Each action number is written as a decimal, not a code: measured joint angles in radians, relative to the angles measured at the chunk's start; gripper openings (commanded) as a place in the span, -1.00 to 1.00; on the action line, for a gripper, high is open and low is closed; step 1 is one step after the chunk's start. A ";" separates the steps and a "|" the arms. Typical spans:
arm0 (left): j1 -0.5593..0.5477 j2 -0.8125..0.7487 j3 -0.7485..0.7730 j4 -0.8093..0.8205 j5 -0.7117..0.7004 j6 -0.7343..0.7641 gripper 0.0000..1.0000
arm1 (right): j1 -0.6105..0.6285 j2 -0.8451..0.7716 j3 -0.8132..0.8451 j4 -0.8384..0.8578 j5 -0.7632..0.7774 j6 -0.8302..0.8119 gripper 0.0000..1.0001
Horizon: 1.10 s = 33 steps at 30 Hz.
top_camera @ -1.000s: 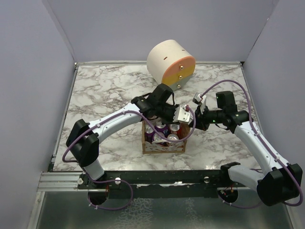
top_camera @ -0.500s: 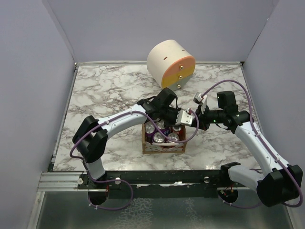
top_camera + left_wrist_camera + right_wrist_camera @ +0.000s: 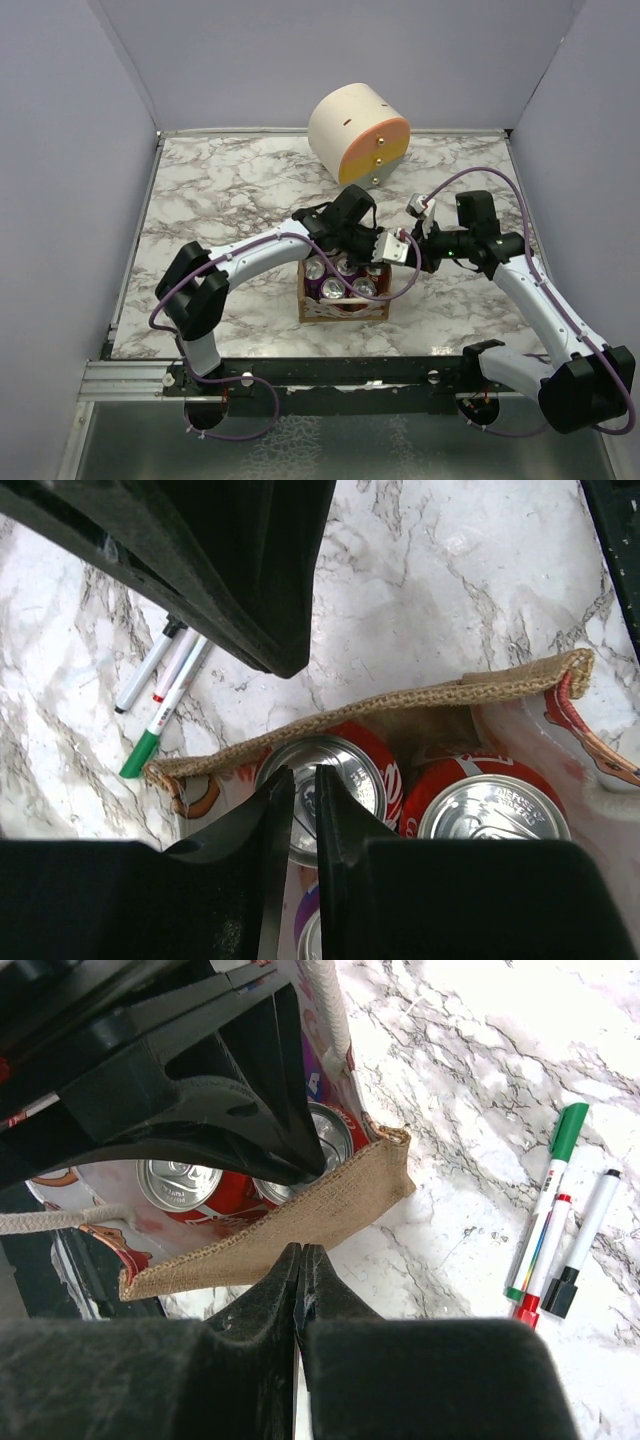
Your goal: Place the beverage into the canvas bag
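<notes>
The canvas bag [image 3: 340,308] stands open at the table's near middle with several beverage cans [image 3: 333,288] upright inside. In the left wrist view its burlap rim [image 3: 400,705] frames two red cans [image 3: 490,815]. My left gripper [image 3: 305,775] hangs just above one red can's lid [image 3: 355,770], open by only a narrow slit, with nothing between its fingers. From above, that left gripper [image 3: 362,258] sits over the bag's far side. My right gripper [image 3: 300,1250] is shut beside the bag's outer wall [image 3: 290,1222]; only thin white fibres show at its seam. It [image 3: 408,252] is at the bag's far right corner.
A cream-and-orange round drawer box [image 3: 360,135] stands at the back. Three marker pens [image 3: 555,1215] lie on the marble beyond the bag, also seen in the left wrist view as pens [image 3: 160,705]. White rope handles [image 3: 325,1000] hang at the bag's rim. Side walls enclose the table.
My left arm has come down a little over the bag, and its fingers have closed from a wider gap to a slit. The right arm has stayed put.
</notes>
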State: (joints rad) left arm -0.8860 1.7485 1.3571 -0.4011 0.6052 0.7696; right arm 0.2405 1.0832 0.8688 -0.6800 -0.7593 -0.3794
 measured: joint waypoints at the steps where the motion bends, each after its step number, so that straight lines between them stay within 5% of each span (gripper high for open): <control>1: 0.000 0.000 0.010 -0.018 -0.003 0.000 -0.58 | 0.000 0.000 0.000 0.000 0.000 0.000 -0.97; 15: 0.015 -0.172 0.093 -0.221 -0.028 0.014 -0.51 | -0.034 0.000 0.083 -0.008 0.067 0.006 -0.88; 21: 0.117 -0.272 0.118 -0.273 0.046 -0.006 -0.40 | -0.085 0.004 0.131 -0.007 0.183 0.023 -0.73; 28: 0.381 -0.413 0.068 -0.204 0.050 -0.114 0.00 | -0.143 0.029 0.171 -0.007 0.336 0.035 0.09; 33: 0.530 -0.518 -0.039 -0.087 -0.083 -0.246 0.90 | -0.151 0.064 0.217 -0.008 0.444 0.034 0.89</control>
State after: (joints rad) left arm -0.3557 1.2304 1.3182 -0.4881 0.5220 0.5232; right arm 0.0891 1.1477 1.0855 -0.6884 -0.3149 -0.3450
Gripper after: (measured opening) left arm 0.689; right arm 0.726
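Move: The red can in the bag's far right corner is practically under the left hand: maybe 1 cm back, its middle about 8 cm below, fingertips at its lid. The second red can stands about 7 cm back and 2 cm left of this hand, and the nearest purple can some 6 cm left, level with it. Markers lie roughly 9 cm ahead and 9 cm right, on the table. From the right hand, outside the bag's right wall, the corner can is about 6 cm left, level, 9 cm lower. The left fingertips lift off the corner can's lid, rising about 10 cm nearly straight out of the bag before the hand sweeps left and forward, still climbing, turning some 40 degrees counter-clockwise and spreading its fingers late. The right hand, starting slightly later, moves about 10 cm right and about as far forward, away from the bag, rising a little, turning clockwise and opening wide. ##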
